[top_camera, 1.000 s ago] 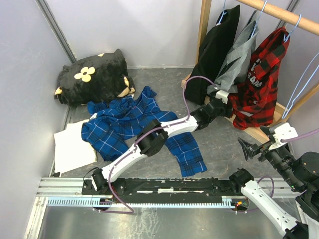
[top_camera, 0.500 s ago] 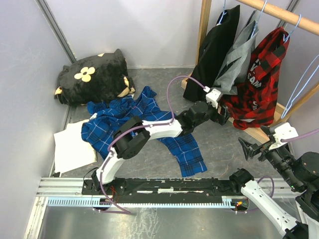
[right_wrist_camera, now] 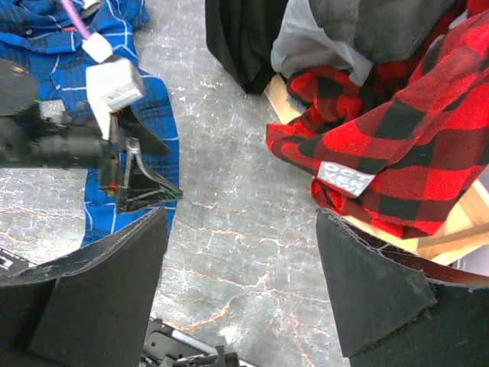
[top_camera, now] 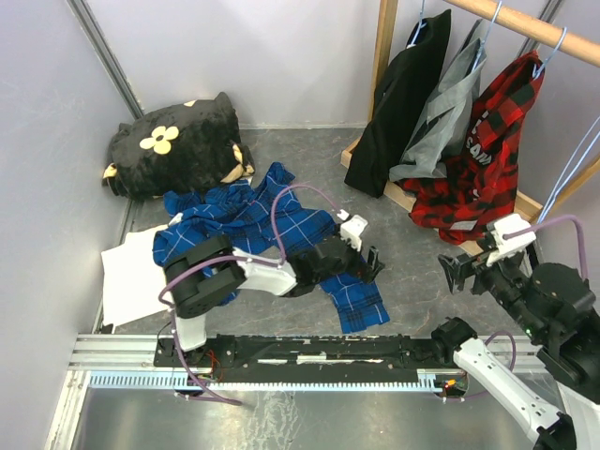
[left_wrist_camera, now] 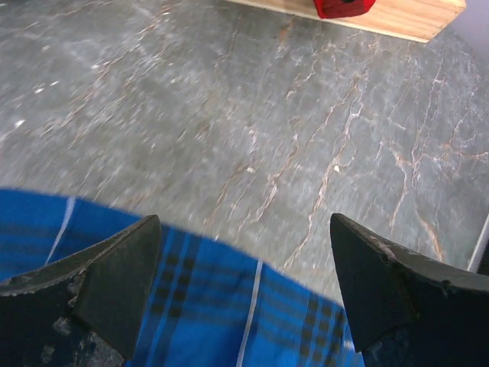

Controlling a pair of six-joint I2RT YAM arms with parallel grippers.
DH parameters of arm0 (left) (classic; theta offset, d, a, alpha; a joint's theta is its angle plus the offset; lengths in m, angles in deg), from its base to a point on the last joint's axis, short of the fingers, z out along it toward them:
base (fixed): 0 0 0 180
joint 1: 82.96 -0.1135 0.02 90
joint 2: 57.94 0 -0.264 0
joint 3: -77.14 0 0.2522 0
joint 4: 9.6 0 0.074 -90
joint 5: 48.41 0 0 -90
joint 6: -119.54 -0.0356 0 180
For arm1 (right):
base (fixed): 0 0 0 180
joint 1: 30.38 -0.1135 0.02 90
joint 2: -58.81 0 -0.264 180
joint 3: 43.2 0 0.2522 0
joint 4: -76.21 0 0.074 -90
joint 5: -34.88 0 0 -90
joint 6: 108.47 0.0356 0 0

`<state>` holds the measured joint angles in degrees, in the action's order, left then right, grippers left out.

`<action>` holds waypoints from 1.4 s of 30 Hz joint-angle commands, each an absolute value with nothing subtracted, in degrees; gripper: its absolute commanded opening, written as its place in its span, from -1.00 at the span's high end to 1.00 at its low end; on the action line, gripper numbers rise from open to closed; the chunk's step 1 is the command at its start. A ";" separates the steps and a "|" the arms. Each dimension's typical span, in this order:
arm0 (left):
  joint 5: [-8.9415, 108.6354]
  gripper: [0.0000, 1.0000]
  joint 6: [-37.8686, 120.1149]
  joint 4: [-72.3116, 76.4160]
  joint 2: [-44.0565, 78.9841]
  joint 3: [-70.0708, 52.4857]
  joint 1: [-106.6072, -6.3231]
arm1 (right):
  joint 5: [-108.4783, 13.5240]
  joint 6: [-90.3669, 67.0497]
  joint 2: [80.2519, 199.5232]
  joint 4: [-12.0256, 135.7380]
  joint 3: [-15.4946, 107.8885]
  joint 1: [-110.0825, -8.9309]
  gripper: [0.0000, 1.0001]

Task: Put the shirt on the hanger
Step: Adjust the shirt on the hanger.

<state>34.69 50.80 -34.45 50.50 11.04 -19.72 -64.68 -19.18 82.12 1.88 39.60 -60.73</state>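
The red-and-black plaid shirt with white lettering hangs from the wooden rail on a light-blue wire hanger, whose hook shows above the collar. Its hem bunches on the rack's wooden base. My left gripper is open, low over the edge of the blue plaid shirt, with nothing between its fingers. My right gripper is open and empty too, above bare floor just in front of the red hem.
A black garment and a grey one hang left of the red shirt. The rack's wooden base lies beneath. Another blue hanger sits at the right edge. A black flowered cushion and white paper lie left.
My left arm has drawn back from the hanging clothes to the blue shirt on the floor, its jaws wider. The right gripper has shifted slightly left.
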 commanded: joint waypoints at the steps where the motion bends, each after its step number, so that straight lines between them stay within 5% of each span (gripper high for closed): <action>1: 28.94 -0.93 54.29 -33.39 38.96 15.62 -19.68 | -67.37 -12.35 84.80 3.32 37.45 -60.93 -0.69; 7: 24.80 -0.95 52.45 -13.18 25.81 16.01 -21.62 | -66.32 -4.82 88.77 8.72 30.60 -60.93 -0.41; 12: 25.11 -0.95 52.79 -1.06 14.22 16.34 -26.72 | -64.97 1.16 94.55 15.69 24.45 -61.58 -0.37; 21: 17.39 -0.97 48.00 17.83 -1.76 14.35 -31.19 | -89.15 14.18 106.73 28.97 13.57 -77.59 -0.24; 26: 15.17 -0.98 44.69 21.08 -5.77 15.42 -31.33 | -103.67 25.37 108.85 41.46 0.89 -77.75 0.04; 36: 16.23 -0.98 43.05 21.74 -7.37 17.27 -31.30 | -121.72 29.31 118.00 69.46 -15.04 -77.60 0.08; 42: 15.76 -0.98 42.82 21.56 -7.22 17.12 -31.28 | -116.61 24.62 127.69 76.99 -12.59 -70.41 0.07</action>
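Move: The red plaid shirt's gathered lower end lies about 18 cm ahead of the open right hand, 10 cm to its right and roughly 23 cm below. The grey garment's lower end is some 27 cm straight ahead and equally low; the blue plaid shirt's near sleeve end lies about 18 cm left and 5 cm back, 32 cm down. From the left hand, the red shirt's lower end is some 15 cm ahead, 22 cm right and about level. The red shirt's lower end is approached by the right hand, which sinks about 28 cm and goes forward some 12, swinging left and then back right, turning clockwise about 45 degrees as its fingers half close on nothing. Meanwhile the empty left hand withdraws to the left and up, open, over the blue shirt, turning counter-clockwise. ##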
